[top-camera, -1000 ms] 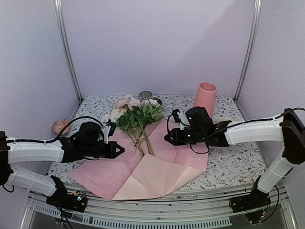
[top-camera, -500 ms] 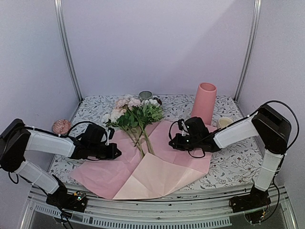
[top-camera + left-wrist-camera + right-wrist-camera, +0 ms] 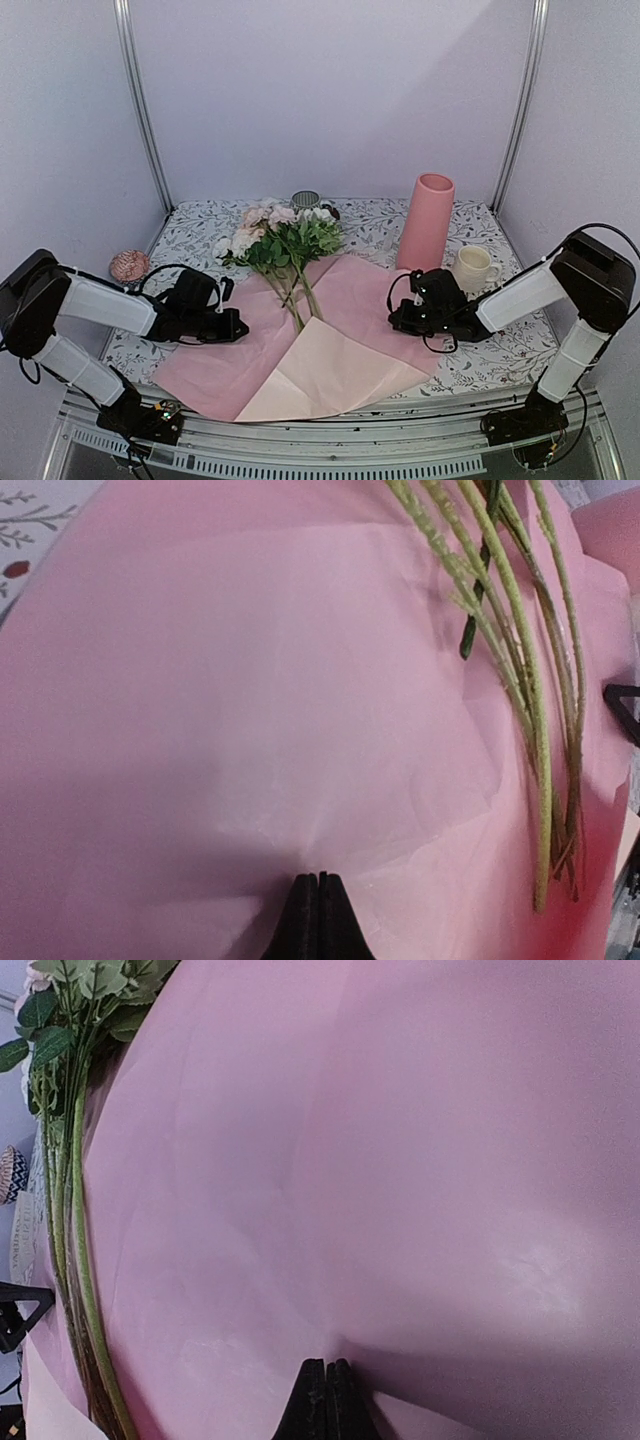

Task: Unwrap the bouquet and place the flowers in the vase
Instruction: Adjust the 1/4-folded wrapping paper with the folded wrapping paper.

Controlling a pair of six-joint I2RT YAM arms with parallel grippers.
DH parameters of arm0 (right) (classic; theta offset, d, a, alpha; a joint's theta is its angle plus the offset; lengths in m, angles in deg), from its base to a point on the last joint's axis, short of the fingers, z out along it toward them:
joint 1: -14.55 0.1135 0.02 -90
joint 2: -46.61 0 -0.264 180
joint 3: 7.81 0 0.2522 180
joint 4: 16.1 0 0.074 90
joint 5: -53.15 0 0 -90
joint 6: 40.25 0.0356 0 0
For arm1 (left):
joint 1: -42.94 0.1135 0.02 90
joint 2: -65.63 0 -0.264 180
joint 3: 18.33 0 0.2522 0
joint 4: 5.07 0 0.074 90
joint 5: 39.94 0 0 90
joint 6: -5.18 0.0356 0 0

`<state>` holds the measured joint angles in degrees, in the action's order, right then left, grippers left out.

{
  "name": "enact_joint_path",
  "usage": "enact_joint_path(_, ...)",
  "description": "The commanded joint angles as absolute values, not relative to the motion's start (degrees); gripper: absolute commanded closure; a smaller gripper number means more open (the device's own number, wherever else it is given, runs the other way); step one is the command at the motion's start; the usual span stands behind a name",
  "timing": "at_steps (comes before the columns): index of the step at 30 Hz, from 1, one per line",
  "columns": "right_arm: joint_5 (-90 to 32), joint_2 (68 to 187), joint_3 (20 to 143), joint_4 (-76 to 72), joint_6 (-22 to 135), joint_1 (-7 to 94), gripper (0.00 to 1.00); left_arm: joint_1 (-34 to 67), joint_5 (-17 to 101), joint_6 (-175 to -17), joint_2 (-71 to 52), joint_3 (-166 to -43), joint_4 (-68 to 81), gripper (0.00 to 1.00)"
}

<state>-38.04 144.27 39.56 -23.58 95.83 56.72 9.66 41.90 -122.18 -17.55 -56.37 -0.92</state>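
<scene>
The bouquet lies unwrapped. Its pale pink paper [image 3: 345,300] is spread flat on the table, and the flowers [image 3: 283,238] rest on it with heads at the back and green stems [image 3: 530,710] pointing forward. My left gripper [image 3: 240,325] is low at the paper's left edge, shut, with the paper [image 3: 250,680] puckering at its tips [image 3: 319,878]. My right gripper [image 3: 393,318] is low on the paper's right part, also shut [image 3: 327,1363], and a fold of paper [image 3: 420,1160] rises from its tips. The tall pink vase [image 3: 428,222] stands upright behind the right gripper.
A cream cup [image 3: 470,268] stands to the right of the vase, close to my right arm. A pink textured ball [image 3: 128,265] lies at the table's left edge. A small grey round object [image 3: 305,199] sits at the back behind the flower heads.
Both arms have pulled apart and dropped to the paper, the left one leftward and the right one rightward. The cup, partly hidden by the right arm before, now shows more clearly.
</scene>
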Motion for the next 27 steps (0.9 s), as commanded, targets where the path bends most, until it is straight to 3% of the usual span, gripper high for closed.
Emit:
enact_joint_path(1, -43.38, 140.42, 33.76, -20.8, 98.88, 55.53, 0.98, 10.8, 43.97, -122.79, -16.64, -53.48, -0.27, 1.0)
enact_joint_path(19, -60.88, 120.55, 26.87, -1.17, 113.5, 53.57, 0.98, 11.64, 42.81, -122.04, -12.25, -53.61, 0.48, 1.0)
enact_joint_path(27, -55.97, 112.33, 29.75, -6.48, 97.78, 53.57, 0.94, 11.65, 41.55, -119.62, -4.08, -58.59, 7.99, 1.0)
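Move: Out to the right of the right hand, about 13 cm off and level with it, lies the right edge of the pink wrapping paper, a centimetre below. The vase stands roughly 18 cm ahead and 6 cm right, the cream mug 13 cm ahead and 18 cm right; the flower stems' lower ends are some 19 cm left, straight across. From the left hand that edge is about 44 cm right and 2 cm ahead, at table height. Sweeping right across the wrapping paper with shut fingertips on it, the right hand travels about 12 cm towards the paper's right edge, drawing back slightly and turning some 25 degrees clockwise, then lifts off by 3 to 4 cm. The left hand, also shut and on the paper, creeps a centimetre left before lifting off about as far. ##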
